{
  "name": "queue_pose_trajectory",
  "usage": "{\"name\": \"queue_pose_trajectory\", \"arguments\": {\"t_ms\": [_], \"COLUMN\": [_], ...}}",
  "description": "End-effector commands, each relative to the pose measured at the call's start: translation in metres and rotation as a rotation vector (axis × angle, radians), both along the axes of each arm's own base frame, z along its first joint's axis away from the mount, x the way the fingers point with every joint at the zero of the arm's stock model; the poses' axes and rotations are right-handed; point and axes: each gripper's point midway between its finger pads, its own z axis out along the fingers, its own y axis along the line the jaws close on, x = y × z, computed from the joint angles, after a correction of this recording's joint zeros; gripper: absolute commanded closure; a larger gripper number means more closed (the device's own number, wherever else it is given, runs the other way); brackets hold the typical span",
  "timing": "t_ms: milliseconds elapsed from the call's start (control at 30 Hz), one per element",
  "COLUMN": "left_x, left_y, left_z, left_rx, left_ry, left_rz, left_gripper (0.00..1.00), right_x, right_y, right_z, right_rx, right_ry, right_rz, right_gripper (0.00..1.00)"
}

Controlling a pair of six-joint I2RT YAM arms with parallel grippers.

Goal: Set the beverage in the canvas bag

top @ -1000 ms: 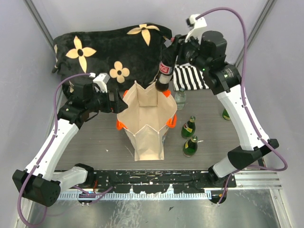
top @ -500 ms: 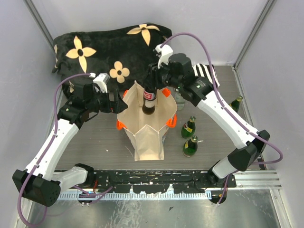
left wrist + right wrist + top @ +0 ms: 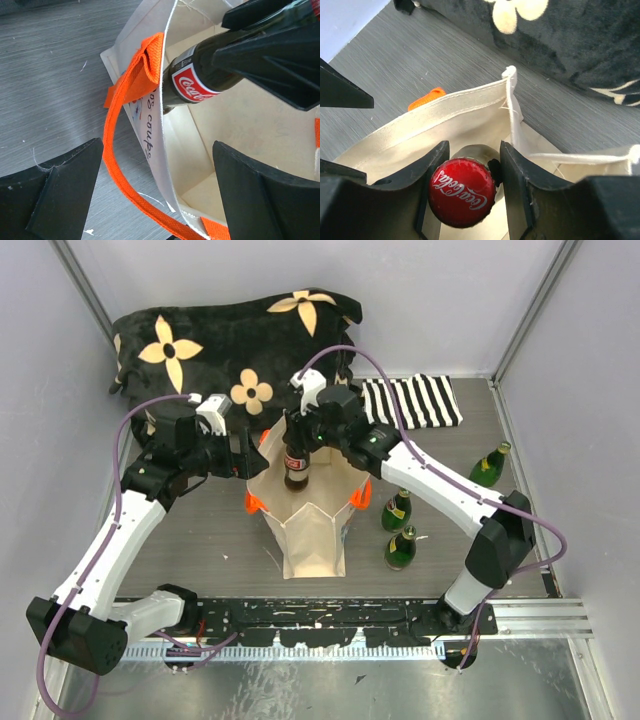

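The beige canvas bag (image 3: 305, 520) stands open at the table's middle, with orange handles (image 3: 256, 503). My right gripper (image 3: 297, 440) is shut on the neck of a dark cola bottle (image 3: 296, 468) with a red label. It holds the bottle upright over the bag's mouth, with the bottom below the rim. In the right wrist view the red cap (image 3: 462, 192) sits between my fingers above the bag (image 3: 445, 115). My left gripper (image 3: 248, 455) is open at the bag's left rim. In the left wrist view its fingers straddle the bag wall (image 3: 162, 130) and an orange handle (image 3: 125, 100), and the bottle (image 3: 192, 85) shows inside.
Two green bottles (image 3: 398, 508) (image 3: 402, 547) stand right of the bag and a third (image 3: 488, 466) stands at the far right. A black-and-white striped cloth (image 3: 410, 403) lies behind. A black flowered cushion (image 3: 220, 340) fills the back left.
My right arm has carried the cola bottle left and down, from behind the bag's back right corner to its open mouth. My left arm has not moved.
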Motion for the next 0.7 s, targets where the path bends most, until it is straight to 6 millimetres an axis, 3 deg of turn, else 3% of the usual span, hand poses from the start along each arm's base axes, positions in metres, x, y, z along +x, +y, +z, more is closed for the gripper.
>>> {"name": "queue_pose_trajectory", "arguments": {"t_ms": [0,233,667], "left_x": [-0.001,0.001,0.004], "left_y": [0.001,-0.002,-0.005], "left_z": [-0.006,-0.004,-0.005], "left_rx": [0.006,-0.005,-0.012], "left_ry": [0.007,0.003,0.008], "left_rz": [-0.006,-0.012,-0.017], "left_gripper": [0.02,0.02,0.02], "right_x": [0.007,0.011,0.027], "right_y": [0.023,0.032,0.026], "right_z": [0.1,0.073,0.016], "right_rx": [0.218,0.15,0.067], "right_ry": [-0.292,-0.318,-0.313], "right_rz": [0.028,0.031,-0.027], "right_gripper": [0.99,0.99,0.99]}}
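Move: The canvas bag's middle lies about 8 cm back, 3 cm to the right and some 15 cm below the right hand, which already holds the Coke bottle by its neck over the mouth. The nearer-placed of two green bottles, the front one, stands about 16 cm back and 24 cm to the right; the rear one is 8 cm back and 23 cm right, both roughly 18 cm below. From the left hand, the bag's middle is about 3 cm back, 12 cm right and 12 cm below. Keep the right fingers closed round the Coke bottle's neck just under the cap and lower it base first into the canvas bag, about 6 cm down. Begin with a slow drift of some 2 cm to the left, then sink faster while easing a little back to the right, letting the hand's left side dip slightly. ##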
